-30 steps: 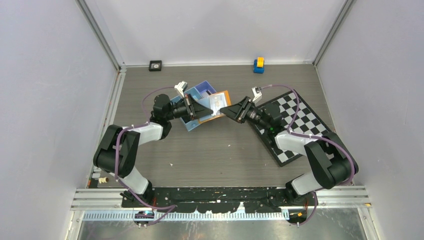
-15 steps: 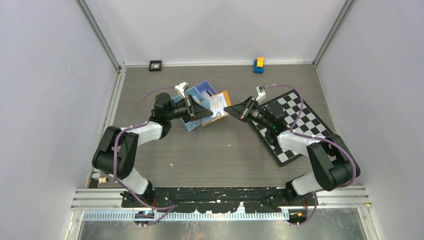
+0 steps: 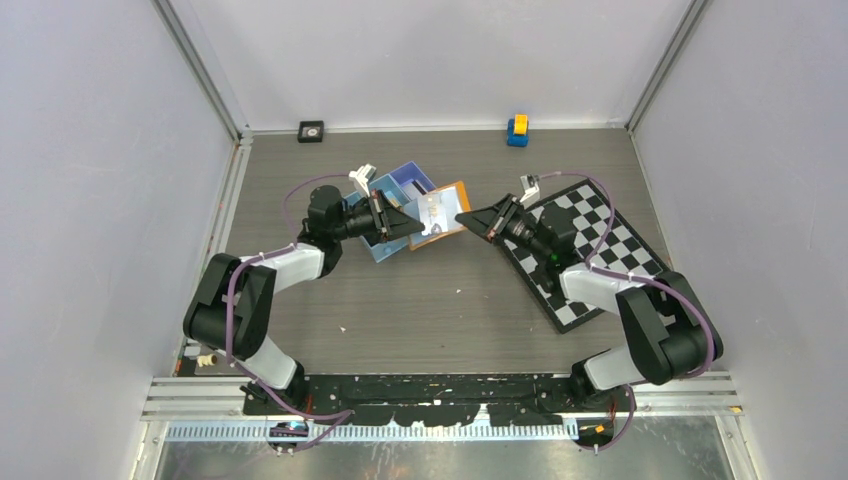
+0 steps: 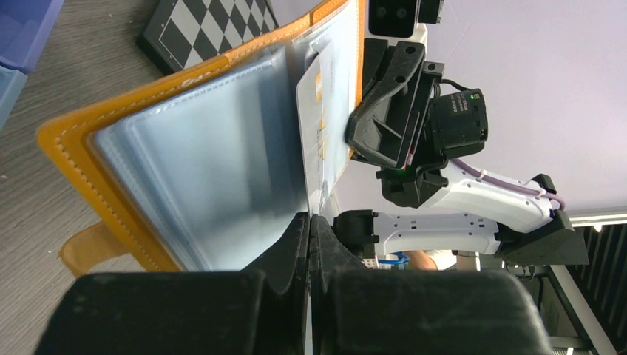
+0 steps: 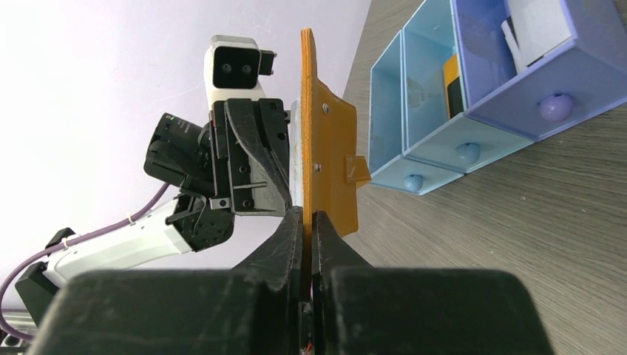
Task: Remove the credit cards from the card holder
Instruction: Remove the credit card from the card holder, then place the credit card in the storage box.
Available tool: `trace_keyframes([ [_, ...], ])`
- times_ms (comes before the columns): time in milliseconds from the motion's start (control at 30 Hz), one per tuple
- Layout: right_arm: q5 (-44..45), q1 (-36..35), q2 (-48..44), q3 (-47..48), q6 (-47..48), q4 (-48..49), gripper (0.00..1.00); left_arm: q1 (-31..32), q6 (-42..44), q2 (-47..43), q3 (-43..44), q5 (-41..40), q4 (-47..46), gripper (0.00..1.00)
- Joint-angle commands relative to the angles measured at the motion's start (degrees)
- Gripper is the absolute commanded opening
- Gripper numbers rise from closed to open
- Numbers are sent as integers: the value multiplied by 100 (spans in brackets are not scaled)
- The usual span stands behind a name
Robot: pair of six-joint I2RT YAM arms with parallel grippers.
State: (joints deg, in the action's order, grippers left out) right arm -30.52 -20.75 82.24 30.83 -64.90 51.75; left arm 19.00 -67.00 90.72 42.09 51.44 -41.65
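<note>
The orange card holder [image 3: 452, 194] is held up off the table between both arms, open, its clear pale sleeves [image 4: 214, 170] facing my left wrist camera. A white credit card [image 4: 323, 126] sticks out of a sleeve edge-on, and my left gripper [image 4: 310, 219] is shut on its near edge. My right gripper [image 5: 307, 216] is shut on the orange card holder [image 5: 325, 159] at its other edge. From above, the left gripper [image 3: 416, 226] and right gripper [image 3: 463, 216] point at each other, with the pale credit card [image 3: 432, 212] between them.
A blue three-compartment tray [image 3: 398, 184] lies just behind the left gripper; it is also visible [image 5: 473, 96] in the right wrist view with small items inside. A checkerboard [image 3: 600, 250] lies under the right arm. At the back wall are a yellow-and-blue block [image 3: 517, 130] and a small black square [image 3: 311, 131].
My right gripper has closed onto the card holder's edge. The holder has shifted slightly to the right with my right gripper, while my left gripper has stayed still on the card.
</note>
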Motion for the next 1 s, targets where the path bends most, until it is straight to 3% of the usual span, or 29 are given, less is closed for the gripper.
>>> trace_keyframes([
  [0, 258, 205, -313, -72, -111, 451, 0, -45, 81, -203, 93, -2, -61, 0],
  [433, 973, 717, -1451, -148, 411, -1381, 1, -265, 277, -327, -78, -557, 188, 0],
  [633, 2489, 742, -2759, 114, 1184, -3713, 0, -254, 324, -400, -91, -1499, 750, 0],
  [767, 2970, 740, -3475, 36, 1307, -4020, 1, -211, 317, -232, 30, -2104, 996, 0],
  [967, 3035, 740, -3840, -22, 1330, -4107, 1, -100, 46, 554, 502, -2761, 973, 0],
])
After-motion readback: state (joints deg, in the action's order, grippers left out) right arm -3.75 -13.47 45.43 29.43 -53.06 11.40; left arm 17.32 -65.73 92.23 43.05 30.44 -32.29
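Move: The left hand already pinches the white card, still partly in the open card holder, whose middle is about 4 cm ahead, 3 cm right and 2 cm below that hand. The box's purple compartment lies some 18 cm ahead and 1 cm left, the blue compartments roughly 12 cm ahead and 7 cm left, all about 17 cm lower. The right hand grips the holder, middle 2 cm ahead, 4 cm left, 2 cm below; the checkerboard is about 28 cm right, 4 cm ahead, 19 cm down. The right hand keeps its pinch on the card holder and draws it rightwards off the card by about 13 cm, first edging forward, then back while rising some 4 cm and swinging clockwise about 30 degrees. The left hand, still shut on the card, eases forward and left, then speeds up forward and down towards the box's purple compartment, turning counter-clockwise as it goes. ##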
